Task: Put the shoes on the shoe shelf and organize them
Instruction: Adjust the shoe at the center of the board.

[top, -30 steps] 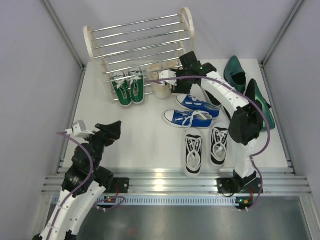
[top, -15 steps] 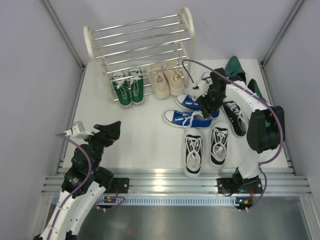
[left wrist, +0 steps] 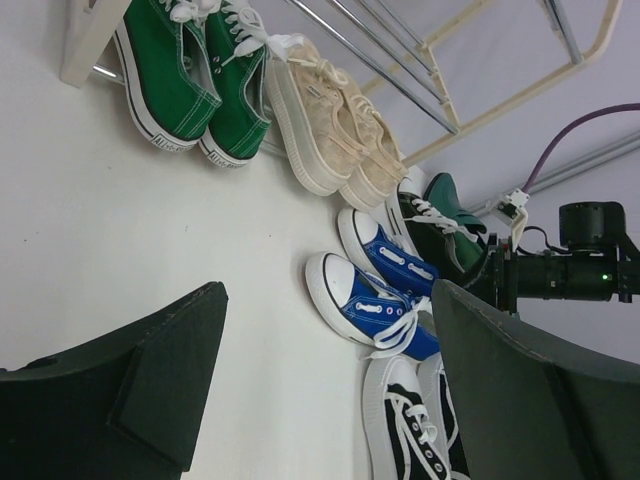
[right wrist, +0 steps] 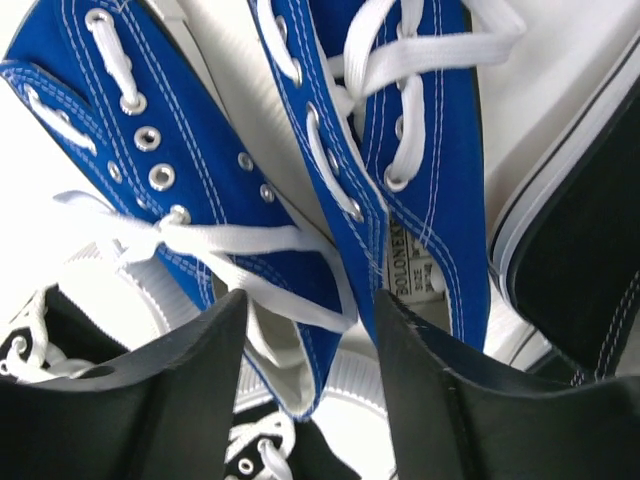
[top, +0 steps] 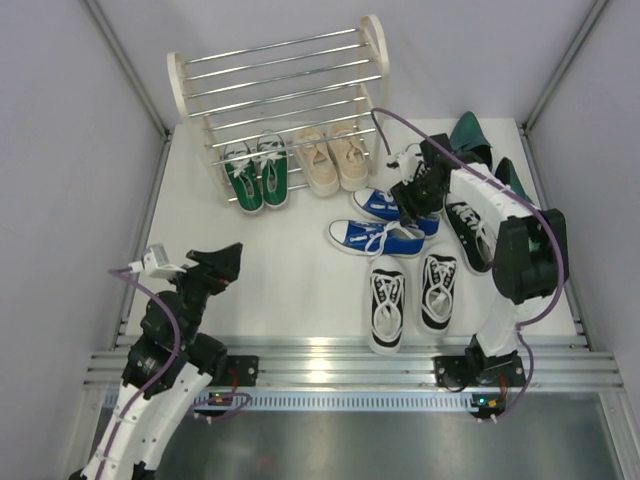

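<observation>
The shoe shelf (top: 280, 85) stands at the back with green sneakers (top: 257, 172) and beige sneakers (top: 333, 158) on its lowest rods. The blue sneakers (top: 385, 228) lie mid-table. My right gripper (top: 412, 200) hangs over their heels. In the right wrist view it (right wrist: 310, 310) is open, its fingers (right wrist: 180, 390) straddling the adjoining inner heel walls of the blue pair (right wrist: 420, 150). My left gripper (top: 215, 265) rests near the front left, open and empty (left wrist: 330, 340), with bare table and, farther off, blue and black-and-white sneakers in view between its fingers (left wrist: 150, 380).
One black-and-white pair (top: 410, 295) sits in front of the blue shoes, and another black-and-white sneaker (top: 465, 230) lies under the right arm. Dark green dress shoes (top: 520, 190) lie at the far right. Grey walls close in both sides.
My right arm has drawn back from the beige sneakers at the shelf and come down over the blue pair, its jaws narrowing. The left arm has stayed still.
</observation>
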Robot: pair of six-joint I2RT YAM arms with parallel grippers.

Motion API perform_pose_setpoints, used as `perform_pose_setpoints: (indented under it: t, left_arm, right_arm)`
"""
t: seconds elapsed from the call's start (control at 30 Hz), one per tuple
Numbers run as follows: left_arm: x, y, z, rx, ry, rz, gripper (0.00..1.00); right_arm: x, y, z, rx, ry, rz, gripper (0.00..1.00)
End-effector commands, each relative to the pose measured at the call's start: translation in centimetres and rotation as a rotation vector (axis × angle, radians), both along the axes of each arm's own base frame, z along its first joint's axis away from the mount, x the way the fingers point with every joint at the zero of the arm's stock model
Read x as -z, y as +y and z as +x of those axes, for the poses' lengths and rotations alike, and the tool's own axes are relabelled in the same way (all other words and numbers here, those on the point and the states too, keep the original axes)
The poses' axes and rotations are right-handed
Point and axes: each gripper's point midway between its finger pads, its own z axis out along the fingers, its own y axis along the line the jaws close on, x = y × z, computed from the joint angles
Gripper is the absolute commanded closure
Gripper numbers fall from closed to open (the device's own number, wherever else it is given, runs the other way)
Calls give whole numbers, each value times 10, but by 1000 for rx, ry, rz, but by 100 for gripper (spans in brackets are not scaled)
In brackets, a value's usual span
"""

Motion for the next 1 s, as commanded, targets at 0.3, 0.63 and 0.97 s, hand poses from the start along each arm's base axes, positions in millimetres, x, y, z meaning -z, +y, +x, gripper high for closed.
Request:
perform_pose_setpoints:
  t: [0.3,0.63,0.97]
  left_arm:
    - [-7,0,-2,2,-30,-22,11]
    - [-3,1,0,-7,-24,-25,11]
    - [-6,2,-2,-4,-32,-13,11]
  right_arm:
    - [19,-3,4,-20,21,-17,100]
    - [-29,-31,-25,-157,12,-65,100]
    - [-35,-43,-42,-170,6,-95,100]
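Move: The near blue shoe lies across below the right hand, its middle about 7 cm to the left, 2 cm back and 6 cm down, with the laces and opening close under the fingers. The far blue shoe is some 6 cm ahead and 3 cm left; the right one of the standing black pair is about 16 cm back and 9 cm right. From the left hand, the near blue shoe is roughly 17 cm ahead, 33 cm right and 20 cm down. Down about 2.5 cm goes the right hand, its half-open fingers shutting completely at the near blue shoe's lace by the opening, seemingly pinching the lace. It then drags the shoe back by some 3.5 cm and to the right by nearly 3 cm, towards the black pair, rising about 3 cm and turning roughly 10 degrees counter-clockwise with the fingers kept shut. ##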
